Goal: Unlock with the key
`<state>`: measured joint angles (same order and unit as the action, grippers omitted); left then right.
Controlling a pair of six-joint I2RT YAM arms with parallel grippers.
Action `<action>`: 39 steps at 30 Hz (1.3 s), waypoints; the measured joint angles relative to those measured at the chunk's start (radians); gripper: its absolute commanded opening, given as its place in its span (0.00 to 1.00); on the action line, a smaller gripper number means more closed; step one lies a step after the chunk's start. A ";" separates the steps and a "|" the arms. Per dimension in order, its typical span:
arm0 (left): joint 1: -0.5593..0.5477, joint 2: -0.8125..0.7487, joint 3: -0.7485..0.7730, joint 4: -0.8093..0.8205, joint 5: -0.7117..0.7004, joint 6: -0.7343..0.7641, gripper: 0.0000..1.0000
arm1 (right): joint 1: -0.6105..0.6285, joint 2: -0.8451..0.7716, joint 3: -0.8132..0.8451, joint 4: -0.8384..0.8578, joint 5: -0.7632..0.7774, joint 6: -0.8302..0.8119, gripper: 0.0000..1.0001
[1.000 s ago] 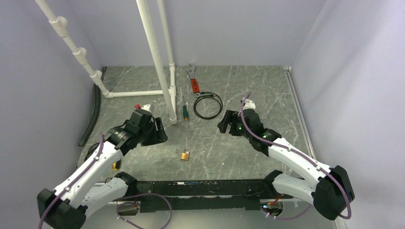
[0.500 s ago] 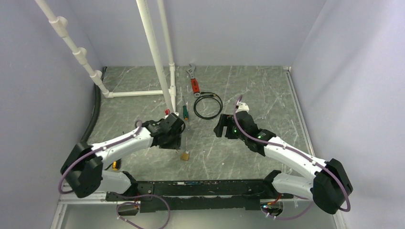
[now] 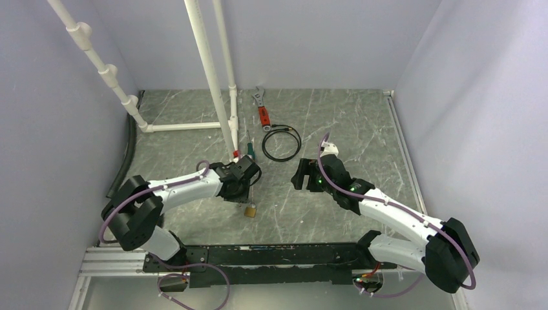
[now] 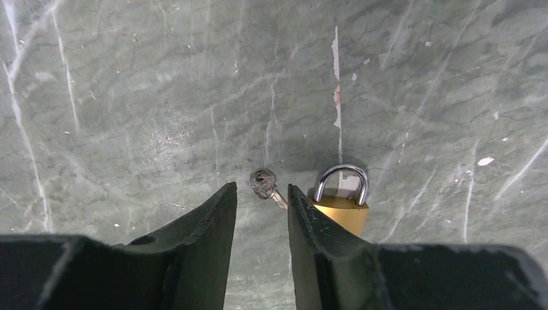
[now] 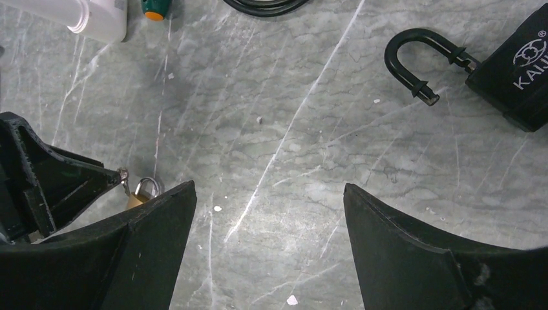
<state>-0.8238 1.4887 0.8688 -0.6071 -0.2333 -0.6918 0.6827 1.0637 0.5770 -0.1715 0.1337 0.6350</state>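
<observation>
The key (image 4: 264, 185), small and silvery with a round head, lies flat on the grey table just left of a small brass padlock (image 4: 341, 208). My left gripper (image 4: 262, 186) hovers right over it. Its jaws are open by a narrow gap with nothing between them, and the key's blade points toward the right fingertip (image 4: 292, 191). From above, the left gripper (image 3: 248, 194) sits just behind the brass padlock (image 3: 249, 210). My right gripper (image 5: 269, 186) stands wide open over bare table, a little to the right (image 3: 298, 174). It also sees the brass padlock (image 5: 137, 197).
A black padlock (image 5: 514, 71) with its shackle open lies near the right gripper. A green-handled screwdriver (image 3: 250, 150), a black cable coil (image 3: 281, 143) and a red-handled wrench (image 3: 262, 111) lie farther back. White pipes (image 3: 210, 77) stand behind the left arm, and a black hose (image 3: 123, 161) runs along the left wall.
My left arm came down over the key and brass padlock, and its jaws narrowed. The right gripper shifted slightly.
</observation>
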 measured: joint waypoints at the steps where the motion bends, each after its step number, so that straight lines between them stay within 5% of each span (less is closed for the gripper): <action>1: -0.001 0.007 0.000 0.000 0.000 0.000 0.39 | 0.000 -0.001 0.000 0.000 0.000 0.000 0.86; 19: -0.025 0.071 0.003 -0.003 -0.027 -0.001 0.21 | 0.000 -0.005 -0.011 0.007 0.000 0.001 0.86; 23: -0.028 0.072 0.006 0.002 -0.034 -0.001 0.00 | 0.000 -0.005 -0.011 0.007 0.000 0.000 0.86; 39: -0.032 -0.066 0.006 -0.023 -0.032 0.003 0.00 | 0.000 -0.060 -0.011 0.008 -0.057 -0.039 0.86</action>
<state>-0.8555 1.4223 0.8749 -0.6304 -0.2657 -0.6891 0.6827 1.0035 0.5655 -0.1631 0.0765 0.5961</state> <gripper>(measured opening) 0.012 0.858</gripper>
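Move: The key on its small ring lies right under my left fingertips, straight ahead 0 and roughly 2 cm below. The brass padlock lies about 4 cm to the right of the key and 1 cm nearer me. The foot of the white pipe stands some 13 cm ahead of my left hand and 2 cm to its left. From my right hand the key lies roughly 17 cm left, 5 cm back and 8 cm below. I sink my half-open left hand nearly 2 cm more onto the key beside the brass padlock, shut the fingers fully and pinch its ring end. Then I lift it about 3.5 cm from the lowest point, almost straight up, speeding up as it goes. Only at the end does my right hand, still open, begin to rise by a centimetre or two. ##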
